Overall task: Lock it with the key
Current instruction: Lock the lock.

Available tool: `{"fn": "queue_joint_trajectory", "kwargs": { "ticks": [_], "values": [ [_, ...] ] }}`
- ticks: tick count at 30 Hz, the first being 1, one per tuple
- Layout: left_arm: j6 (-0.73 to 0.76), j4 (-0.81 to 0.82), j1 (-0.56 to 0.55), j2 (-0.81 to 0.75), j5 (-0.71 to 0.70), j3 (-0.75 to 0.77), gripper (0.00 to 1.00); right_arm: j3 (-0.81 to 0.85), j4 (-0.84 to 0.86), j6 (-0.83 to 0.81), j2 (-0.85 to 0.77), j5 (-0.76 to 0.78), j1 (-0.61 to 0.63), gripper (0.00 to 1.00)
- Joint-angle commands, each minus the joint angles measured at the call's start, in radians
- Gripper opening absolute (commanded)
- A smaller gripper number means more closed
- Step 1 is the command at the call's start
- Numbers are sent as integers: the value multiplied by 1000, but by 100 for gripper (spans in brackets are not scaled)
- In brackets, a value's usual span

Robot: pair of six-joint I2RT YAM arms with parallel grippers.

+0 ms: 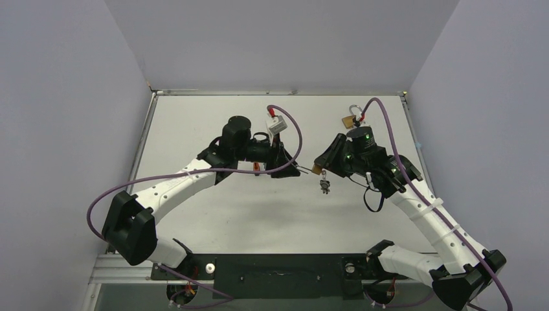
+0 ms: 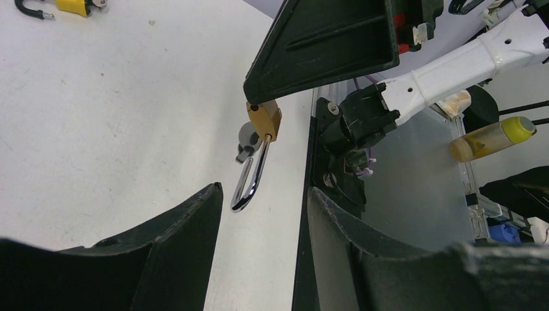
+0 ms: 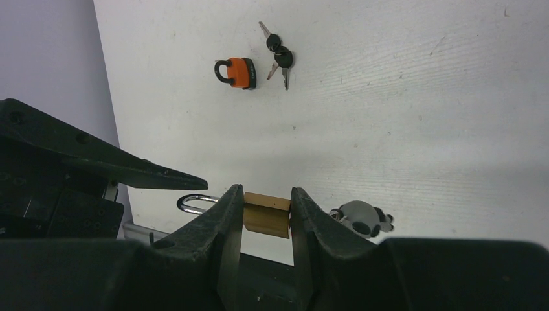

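Note:
My right gripper (image 1: 320, 167) (image 3: 267, 194) is shut on a small brass padlock (image 3: 267, 214) (image 2: 263, 119), held above the table. Its chrome shackle (image 2: 249, 181) (image 3: 194, 203) stands open and points toward my left gripper (image 2: 262, 194) (image 1: 294, 170). That gripper is open, and the shackle's curved end sits just at the gap between its fingertips, touching neither. A small grey figure charm (image 3: 359, 219) (image 2: 246, 139) (image 1: 324, 186) dangles from the padlock's body, at the end away from the shackle. Whether a key sits in the keyhole I cannot tell.
An orange padlock (image 3: 236, 72) and a pair of black-headed keys (image 3: 278, 55) lie on the white table (image 3: 421, 116), below my left arm. A yellow padlock (image 1: 350, 118) (image 2: 71, 6) with its shackle open lies at the back right. The table's metal front rail (image 2: 311, 129) runs well away from both grippers.

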Motion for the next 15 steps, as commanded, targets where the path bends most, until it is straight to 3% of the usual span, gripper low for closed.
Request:
{"fn": "queue_joint_trajectory", "kwargs": {
  "ticks": [1, 6, 13, 15],
  "values": [
    [19, 16, -15, 5, 9, 54, 45, 52, 23, 15, -4, 6, 11, 12],
    [13, 18, -22, 11, 2, 57, 34, 56, 24, 17, -4, 14, 18, 12],
    [-11, 27, -28, 20, -19, 54, 0, 57, 23, 16, -7, 32, 27, 12],
    [-17, 20, -30, 22, -36, 56, 0, 59, 22, 9, -11, 45, 34, 14]
  ]
}}
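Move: Just off the left fingertips is the lock's shackle: its middle lies about 2 cm to the right of the left hand and about 1 cm ahead, roughly level with it, its loop already reaching in between the open fingers. The lock body, held by the right fingers, sits some 5 cm to the right and straight level. The key charm dangles about 7 cm right, 3 cm back and 4 cm lower. From the right hand the shackle is some 4 cm to the left and 1 cm back. Closing from about half open to nearly shut, the left fingers pinch the shackle's loop while the hand only eases about half a centimetre to the right, towards the lock body, with its wrist unturned. The right hand keeps its grip on the body, drifting roughly half a centimetre left and up to meet it. ##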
